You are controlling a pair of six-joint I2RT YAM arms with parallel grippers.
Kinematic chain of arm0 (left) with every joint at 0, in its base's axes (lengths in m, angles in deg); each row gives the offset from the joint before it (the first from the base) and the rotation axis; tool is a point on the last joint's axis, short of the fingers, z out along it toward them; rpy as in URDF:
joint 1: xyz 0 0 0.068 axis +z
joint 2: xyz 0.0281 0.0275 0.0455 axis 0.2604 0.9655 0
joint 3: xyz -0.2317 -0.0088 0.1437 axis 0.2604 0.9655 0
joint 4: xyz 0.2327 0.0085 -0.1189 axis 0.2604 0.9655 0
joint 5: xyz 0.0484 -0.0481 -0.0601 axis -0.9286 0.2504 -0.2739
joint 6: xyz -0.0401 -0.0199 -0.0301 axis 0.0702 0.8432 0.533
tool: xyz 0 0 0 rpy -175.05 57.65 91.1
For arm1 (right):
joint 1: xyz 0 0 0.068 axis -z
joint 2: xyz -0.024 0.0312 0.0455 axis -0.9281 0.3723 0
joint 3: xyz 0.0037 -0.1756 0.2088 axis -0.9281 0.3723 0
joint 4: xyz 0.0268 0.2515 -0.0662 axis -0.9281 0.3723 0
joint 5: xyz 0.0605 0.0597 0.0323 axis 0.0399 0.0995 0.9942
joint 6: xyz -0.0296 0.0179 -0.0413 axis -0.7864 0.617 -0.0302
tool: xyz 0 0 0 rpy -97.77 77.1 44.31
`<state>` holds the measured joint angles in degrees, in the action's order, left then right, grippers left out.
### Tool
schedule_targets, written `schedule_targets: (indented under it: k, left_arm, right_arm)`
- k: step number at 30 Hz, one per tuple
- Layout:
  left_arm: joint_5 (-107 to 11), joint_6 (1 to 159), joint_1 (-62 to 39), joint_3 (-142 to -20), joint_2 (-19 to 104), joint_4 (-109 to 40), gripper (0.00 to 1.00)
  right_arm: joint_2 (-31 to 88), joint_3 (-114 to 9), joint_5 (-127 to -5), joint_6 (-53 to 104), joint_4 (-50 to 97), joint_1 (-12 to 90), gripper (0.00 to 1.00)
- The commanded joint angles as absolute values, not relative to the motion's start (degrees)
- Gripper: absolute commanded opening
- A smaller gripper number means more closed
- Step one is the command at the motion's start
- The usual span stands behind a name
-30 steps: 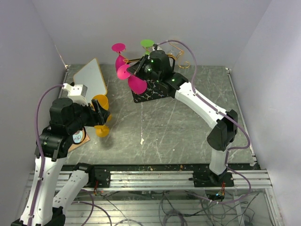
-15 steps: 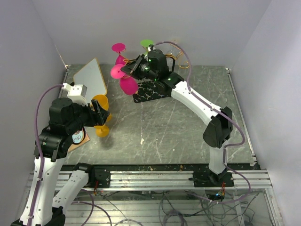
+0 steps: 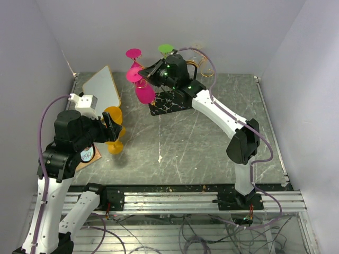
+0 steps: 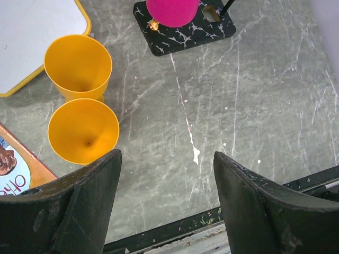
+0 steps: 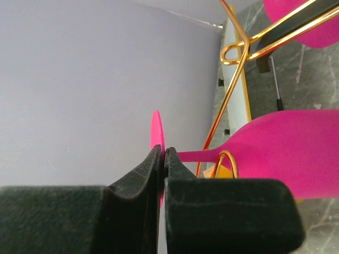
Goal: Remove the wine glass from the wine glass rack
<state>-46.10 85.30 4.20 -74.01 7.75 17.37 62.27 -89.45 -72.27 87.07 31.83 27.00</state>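
My right gripper (image 5: 162, 150) is shut on the flat round foot of a pink wine glass (image 5: 286, 151). In the top view the right gripper (image 3: 146, 74) holds this pink wine glass (image 3: 144, 93) tilted at the left side of the wine glass rack (image 3: 198, 66). The rack's gold wire (image 5: 233, 90) runs behind the stem, and a gold loop crosses the bowl near the stem. A second pink glass (image 3: 133, 53) and a green glass (image 3: 165, 48) hang on the rack. My left gripper (image 4: 166, 156) is open over bare table, far from the rack.
The rack's black marble base (image 3: 170, 103) stands at the back middle. Two orange glasses (image 4: 78, 63) (image 4: 83, 129) stand by my left gripper. A white board with a yellow rim (image 3: 101, 85) leans at the back left. An orange card (image 4: 16, 174) lies at the left edge.
My right gripper has moved the pink glass a little to the left, still at the rack. The left arm has stayed where it was.
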Motion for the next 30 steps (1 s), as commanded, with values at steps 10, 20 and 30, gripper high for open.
schedule_targets:
  k: [10, 20, 30]
  left_arm:
    - [-46.53, 84.69, 4.55, -75.39, 7.78, 16.78, 0.81]
    - [-45.05, 86.18, 4.55, -74.87, 8.05, 15.8, 0.81]
    - [-37.25, 93.36, 4.55, -72.49, 8.24, 9.32, 0.82]
  right_arm:
    - [61.3, -90.32, -84.99, 95.29, 34.36, 27.45, 0.0]
    - [53.74, -81.57, -88.0, 94.47, 30.63, 27.37, 0.0]
    - [41.92, -66.61, -80.78, 96.38, 25.35, 27.25, 0.0]
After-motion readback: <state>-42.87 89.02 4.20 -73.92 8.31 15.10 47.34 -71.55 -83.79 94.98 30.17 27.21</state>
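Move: Still pinching the foot of the upside-down pink glass, the right hand has the rack's left front hook around the stem about 5 cm straight below. The rear pink glass hangs about 11 cm farther out and 2 cm left, the green glass 13 cm out and 10 cm right, both middles 7 cm lower. The empty middle front hook is 13 cm right, 3 cm out and 5 cm below. From the left hand, the left front hook is about 22 cm ahead, 10 cm right, roughly level. Keeping its pinch on the pink glass's foot, the right hand draws the stem out of the left front hook: it eases right and some 2.5 cm forward with a slight dip, then carries on right while pulling back about 4.5 cm and rising, ending over 6 cm to the right. The wrist turns about 15 degrees clockwise, and the fingers stay shut. ##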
